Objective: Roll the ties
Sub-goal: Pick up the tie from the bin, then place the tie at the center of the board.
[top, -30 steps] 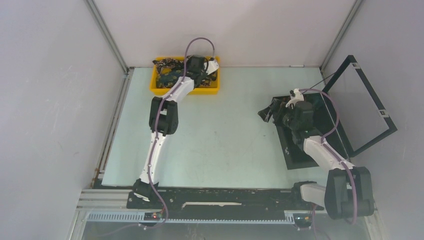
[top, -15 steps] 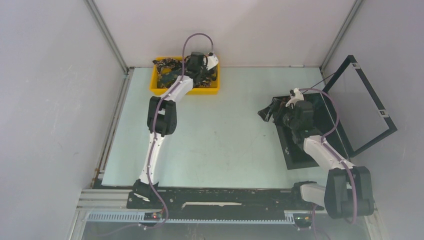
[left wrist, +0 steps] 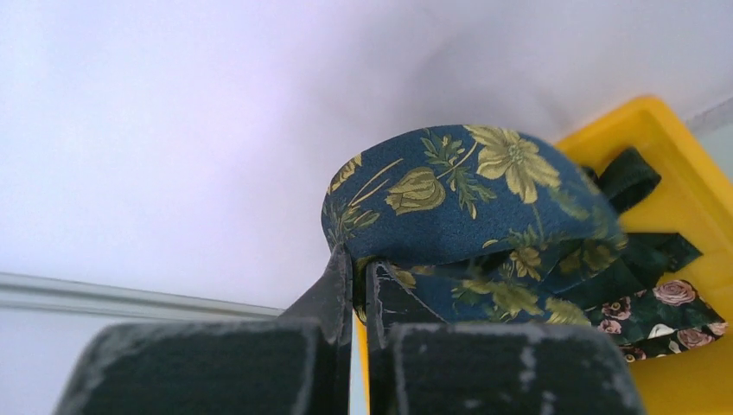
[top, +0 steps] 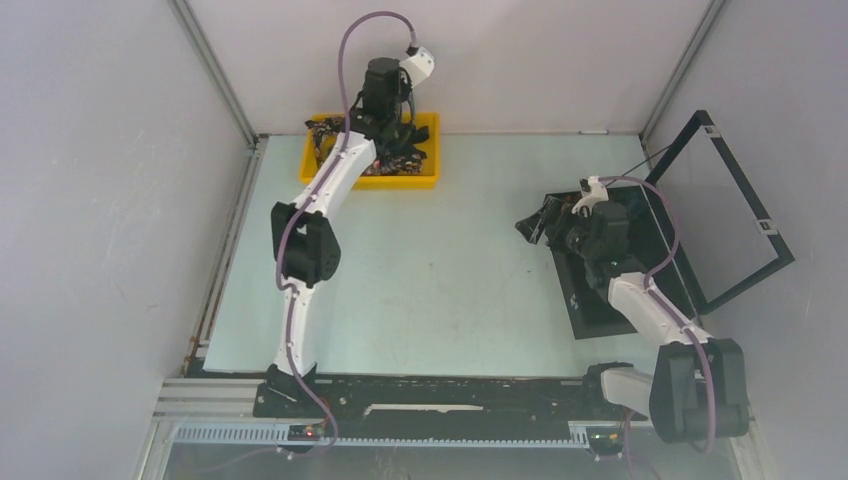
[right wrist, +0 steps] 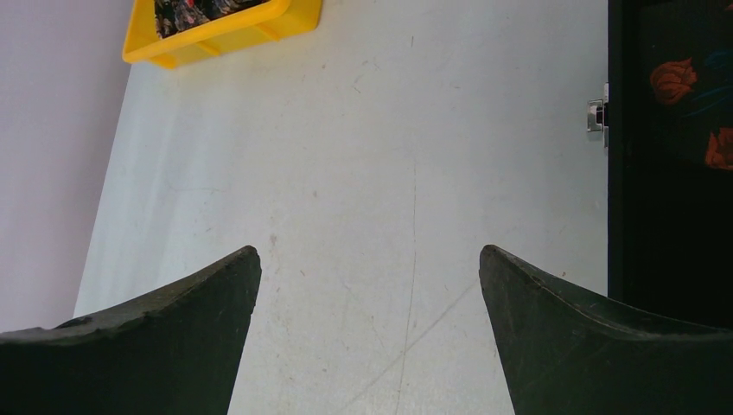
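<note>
A dark navy tie point(left wrist: 467, 199) with gold flowers loops up from the yellow tray point(left wrist: 691, 173), and my left gripper point(left wrist: 359, 268) is shut on a fold of it. More ties point(left wrist: 657, 303) lie bunched in the tray beneath. From above, the left gripper point(top: 395, 125) is raised over the tray point(top: 425, 180) at the back wall, with ties point(top: 330, 135) trailing down into it. My right gripper point(right wrist: 370, 259) stands wide open above bare table with nothing between its fingers. Overhead, the right gripper point(top: 535, 222) is beside the black box.
A black hinged box point(top: 600, 300) lies open at the right, its lid frame point(top: 735, 210) leaning on the right wall; its edge and latch show in the right wrist view point(right wrist: 666, 216). The yellow tray point(right wrist: 233, 30) sits far across the pale table point(top: 440, 270).
The left gripper closed on a tie in the tray and rose with it toward the back wall. The right arm has stayed where it was.
</note>
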Controlling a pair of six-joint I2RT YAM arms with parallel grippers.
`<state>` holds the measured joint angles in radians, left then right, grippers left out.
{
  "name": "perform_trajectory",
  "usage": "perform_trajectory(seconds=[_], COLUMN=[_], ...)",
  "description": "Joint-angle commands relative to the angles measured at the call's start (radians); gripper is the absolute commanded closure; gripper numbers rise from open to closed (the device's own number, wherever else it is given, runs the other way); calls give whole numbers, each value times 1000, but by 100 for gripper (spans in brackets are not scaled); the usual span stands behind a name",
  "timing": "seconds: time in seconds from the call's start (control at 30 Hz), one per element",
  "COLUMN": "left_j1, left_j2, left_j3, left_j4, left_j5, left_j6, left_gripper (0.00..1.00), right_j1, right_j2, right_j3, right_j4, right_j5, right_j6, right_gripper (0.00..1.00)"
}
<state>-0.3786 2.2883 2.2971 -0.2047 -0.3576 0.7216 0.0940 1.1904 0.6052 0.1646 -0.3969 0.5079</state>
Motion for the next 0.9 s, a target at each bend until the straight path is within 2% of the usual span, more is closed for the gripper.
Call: perform_trajectory(seconds=[0.0,0.27,0.5,0.73,0.87], left_j1=[-24,-73,-109,-111,-111], left_j2=[-193,-447,-681,-921,-1089], left_j3=[-22,-172,-323,-437,-560], left_j4=[44,10,-33,-62,-64], left_j5=[-66,-143,-291,-345,-372], left_j6=[-67,-59,-69,-44,-15], left_gripper=[100,100,100,100,100], right_j1=[7,58,125,161,196], right_j2=[-47,-164,-305,-358,-381], right_j3=[64,147,187,275,314], right_j4=[-19,-157,-280,-362,-385], right_j5=[-4,24,73,68,67], right_j6=[-16,-33,-50,-67,-72], right_gripper=[0,0,0,0,0])
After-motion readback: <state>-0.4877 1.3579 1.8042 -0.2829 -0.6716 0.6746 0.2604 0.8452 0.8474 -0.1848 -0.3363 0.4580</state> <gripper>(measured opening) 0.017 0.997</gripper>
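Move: The left hand already pinches the blue flowered tie, whose hanging middle is roughly 12 cm straight below it. The yellow bin's middle lies level with the hand, some 8 cm to the left and 24 cm below; at that depth the dark green tie is about 2 cm ahead, the rose-patterned tie some 5 cm back and 4 cm left. From the right hand, the blue tie is about 28 cm ahead, 30 cm left. Still pinching the blue tie, the left hand sweeps 25 cm back, up and somewhat left; right rises 15 cm. ##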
